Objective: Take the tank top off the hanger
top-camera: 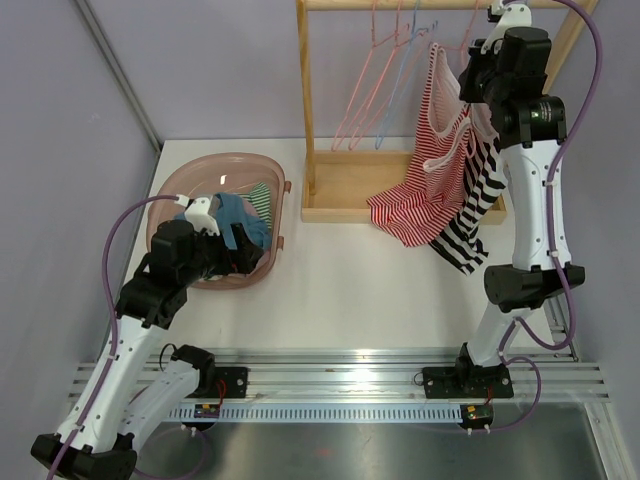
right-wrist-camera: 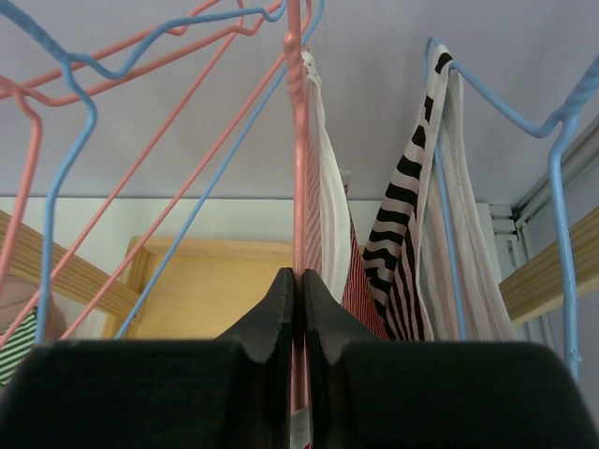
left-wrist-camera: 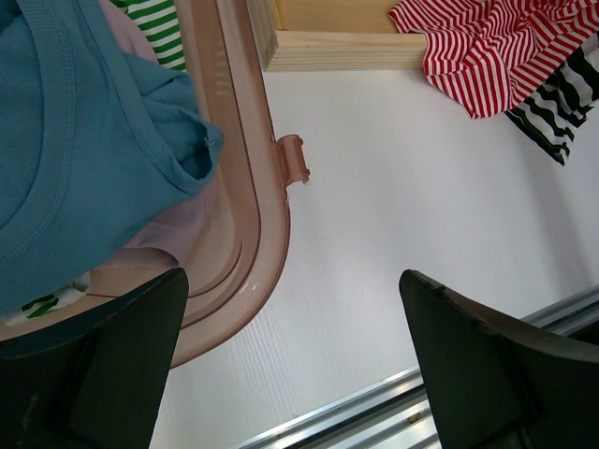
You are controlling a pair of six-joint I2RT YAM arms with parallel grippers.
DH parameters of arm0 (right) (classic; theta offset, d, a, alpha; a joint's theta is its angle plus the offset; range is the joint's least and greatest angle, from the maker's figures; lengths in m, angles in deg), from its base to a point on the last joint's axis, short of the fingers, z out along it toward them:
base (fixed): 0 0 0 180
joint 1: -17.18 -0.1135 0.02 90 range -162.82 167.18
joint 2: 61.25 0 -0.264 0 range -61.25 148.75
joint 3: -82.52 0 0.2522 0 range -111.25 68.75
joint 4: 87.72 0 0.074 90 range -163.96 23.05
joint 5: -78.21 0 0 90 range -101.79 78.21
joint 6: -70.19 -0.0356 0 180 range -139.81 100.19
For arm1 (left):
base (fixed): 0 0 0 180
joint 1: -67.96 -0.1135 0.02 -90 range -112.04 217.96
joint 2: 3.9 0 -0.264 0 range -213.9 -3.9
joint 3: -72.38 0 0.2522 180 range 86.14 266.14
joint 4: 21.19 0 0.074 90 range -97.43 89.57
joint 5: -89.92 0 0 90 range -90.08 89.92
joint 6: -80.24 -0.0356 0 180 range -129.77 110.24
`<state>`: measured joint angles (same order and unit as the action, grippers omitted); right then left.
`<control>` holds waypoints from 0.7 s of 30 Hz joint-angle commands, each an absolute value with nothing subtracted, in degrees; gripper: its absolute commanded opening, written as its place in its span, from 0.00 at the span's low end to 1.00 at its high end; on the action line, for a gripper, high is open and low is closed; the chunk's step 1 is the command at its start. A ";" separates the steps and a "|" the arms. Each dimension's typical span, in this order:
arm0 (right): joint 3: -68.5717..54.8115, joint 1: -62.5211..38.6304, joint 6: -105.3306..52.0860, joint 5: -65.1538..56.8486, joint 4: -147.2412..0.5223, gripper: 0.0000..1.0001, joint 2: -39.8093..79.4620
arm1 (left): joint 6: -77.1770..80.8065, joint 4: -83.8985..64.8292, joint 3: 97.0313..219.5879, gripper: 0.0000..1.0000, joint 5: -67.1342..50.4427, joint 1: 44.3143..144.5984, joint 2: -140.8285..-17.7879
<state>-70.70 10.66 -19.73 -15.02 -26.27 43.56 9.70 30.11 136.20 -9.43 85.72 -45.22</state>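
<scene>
A red-and-white striped tank top [top-camera: 425,170] hangs from a pink hanger [right-wrist-camera: 297,140] on the wooden rack, its hem pooled on the rack's base. My right gripper [right-wrist-camera: 299,281] is up at the hanger's shoulder, shut on the pink wire, with the top's white-trimmed strap [right-wrist-camera: 328,187] right beside the jaws. From above, the right gripper [top-camera: 468,70] sits at the top of the garment. A black-and-white striped tank top [right-wrist-camera: 402,215] hangs just to the right on a blue hanger [right-wrist-camera: 562,187]. My left gripper [left-wrist-camera: 295,374] hangs open by the basket's rim, holding nothing.
A pink laundry basket [top-camera: 175,185] at the left holds a blue garment [left-wrist-camera: 84,140] and a green-striped one. Several bare pink and blue hangers [top-camera: 375,80] hang on the rack's left half. The rack's wooden base [top-camera: 345,185] lies on the white table.
</scene>
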 commanded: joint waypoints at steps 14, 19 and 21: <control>-63.11 10.76 -24.82 -9.68 -33.62 0.00 28.23 | 10.36 23.07 139.13 0.99 -16.17 87.81 -42.49; -53.26 10.85 -25.34 -10.04 -30.37 0.00 17.25 | 11.07 20.26 145.72 0.99 -12.31 96.57 -44.23; -46.49 10.77 -26.48 -8.29 -30.19 0.00 10.84 | 10.63 19.64 150.64 0.99 -7.67 102.81 -46.17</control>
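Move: The right hand already grips the hanger just under its hook; the red-striped tank top hangs below, its middle about 20 cm down, 4 back and 6 left. The rack's rod is roughly 8 cm above the hand and 4 ahead. The black-striped top hangs about 5 cm right and 20 below, level ahead; the empty hangers hang some 15 cm left and 5 below, also level ahead. From the left hand the tank top is some 20 cm ahead, 40 right and 3 up. Right hand lifts the gripped hanger off the rod, drawing back 12 cm; open left hand rises 7 cm, rightward. ##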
